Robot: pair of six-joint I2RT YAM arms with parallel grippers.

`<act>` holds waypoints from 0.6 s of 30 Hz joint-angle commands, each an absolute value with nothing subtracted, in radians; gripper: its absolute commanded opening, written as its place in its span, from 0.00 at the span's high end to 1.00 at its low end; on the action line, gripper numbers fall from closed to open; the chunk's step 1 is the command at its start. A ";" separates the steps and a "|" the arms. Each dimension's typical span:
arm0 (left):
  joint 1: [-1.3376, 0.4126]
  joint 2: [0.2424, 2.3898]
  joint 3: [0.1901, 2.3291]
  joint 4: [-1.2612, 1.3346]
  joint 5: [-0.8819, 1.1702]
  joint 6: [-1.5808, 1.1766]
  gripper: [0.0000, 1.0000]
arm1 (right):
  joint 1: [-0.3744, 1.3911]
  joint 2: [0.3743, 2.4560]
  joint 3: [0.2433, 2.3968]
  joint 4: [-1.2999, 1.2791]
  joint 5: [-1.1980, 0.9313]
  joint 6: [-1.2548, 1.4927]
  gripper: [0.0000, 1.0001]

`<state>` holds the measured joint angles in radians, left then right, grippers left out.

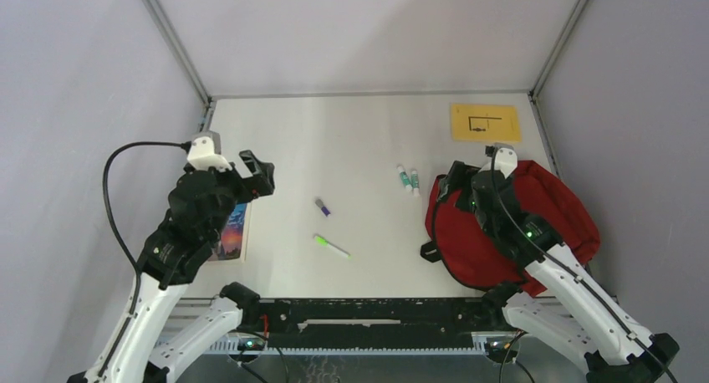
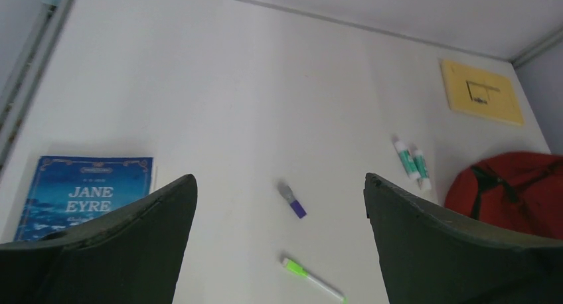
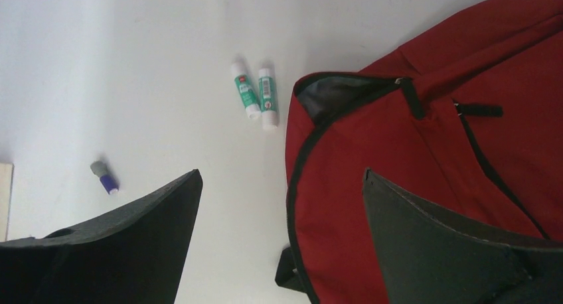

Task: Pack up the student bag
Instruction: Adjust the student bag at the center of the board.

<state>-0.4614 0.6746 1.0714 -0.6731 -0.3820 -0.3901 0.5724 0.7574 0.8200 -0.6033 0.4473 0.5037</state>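
The student bag (image 1: 458, 247) is a red backpack with black trim, lying at the right of the table. Its top opening (image 3: 335, 93) gapes a little and shows grey lining. My right gripper (image 3: 282, 172) hovers open over the bag's left edge (image 3: 411, 158), holding nothing. In the top view the right gripper (image 1: 456, 181) sits above the bag's upper left corner. My left gripper (image 2: 279, 178) is open and empty, raised above the left side of the table. In the top view the left gripper (image 1: 257, 176) hangs beside a blue book (image 1: 234, 231).
Two glue sticks (image 1: 409, 180) lie just left of the bag. A small purple and grey item (image 1: 323, 206) and a green-capped marker (image 1: 331, 246) lie mid-table. The blue "Jane Eyre" book (image 2: 86, 194) lies at the left edge. A yellow pad (image 1: 485, 122) lies far right.
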 commanded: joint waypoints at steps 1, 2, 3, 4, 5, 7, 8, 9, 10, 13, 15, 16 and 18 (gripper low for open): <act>-0.563 0.719 1.010 -0.633 -0.373 -0.389 0.01 | 0.618 0.788 0.824 -0.666 0.463 0.549 0.01; -0.609 0.736 0.992 -0.633 -0.397 -0.406 0.00 | 0.634 0.801 0.827 -0.702 0.472 0.590 0.01; -0.658 0.752 0.969 -0.634 -0.419 -0.425 0.00 | 0.642 0.820 0.833 -0.741 0.458 0.637 0.01; -0.707 0.776 0.928 -0.628 -0.430 -0.461 0.00 | 0.657 0.841 0.838 -0.782 0.436 0.676 0.02; -0.749 0.798 0.896 -0.620 -0.434 -0.494 0.00 | 0.681 0.867 0.841 -0.823 0.427 0.723 0.02; -0.839 0.849 0.852 -0.599 -0.427 -0.559 0.00 | 0.752 0.926 0.835 -0.916 0.466 0.830 0.02; -0.867 0.875 0.841 -0.589 -0.424 -0.587 0.00 | 0.789 0.953 0.828 -0.939 0.489 0.867 0.02; -0.895 0.901 0.841 -0.578 -0.423 -0.608 0.00 | 0.816 0.979 0.819 -0.951 0.502 0.890 0.01; -0.914 0.925 0.845 -0.566 -0.421 -0.624 0.00 | 0.833 1.007 0.811 -0.950 0.500 0.901 0.01; -0.936 0.976 0.861 -0.524 -0.412 -0.642 0.00 | 0.839 1.094 0.781 -0.896 0.474 0.886 0.01; -0.936 0.997 0.874 -0.517 -0.421 -0.644 0.00 | 0.838 1.144 0.759 -0.855 0.482 0.875 0.02; -0.936 1.004 0.881 -0.517 -0.426 -0.640 0.00 | 0.837 1.167 0.755 -0.846 0.491 0.873 0.03; -0.937 1.011 0.890 -0.526 -0.442 -0.630 0.00 | 0.835 1.206 0.750 -0.843 0.516 0.875 0.08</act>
<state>-0.9333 1.0065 0.8467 -0.5808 -0.4091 -0.6033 0.8337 1.1549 0.7567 -0.8715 0.4629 0.8402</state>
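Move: For the right hand, the student bag's left edge by the buckle is about 8 cm back, 1 cm to its left and some 19 cm below; the bag's middle is roughly 21 cm right and 1 cm back. The glue sticks lie 12 cm ahead and 5 cm left. From the left hand that edge is some 41 cm right, 7 cm back and 30 cm down; the green marker lies 15 cm right and 6 back, the purple marker 12 right and 5 ahead. Down and back, about 14 and 7 cm, with a slight drift left, the right hand drops to the bag's near left edge beside the buckle, its fingers tipping some 30 degrees further down and staying open. Meanwhile the left hand swoops down and right towards the bag, turning clockwise and tipping down, and slows open above the green marker. ##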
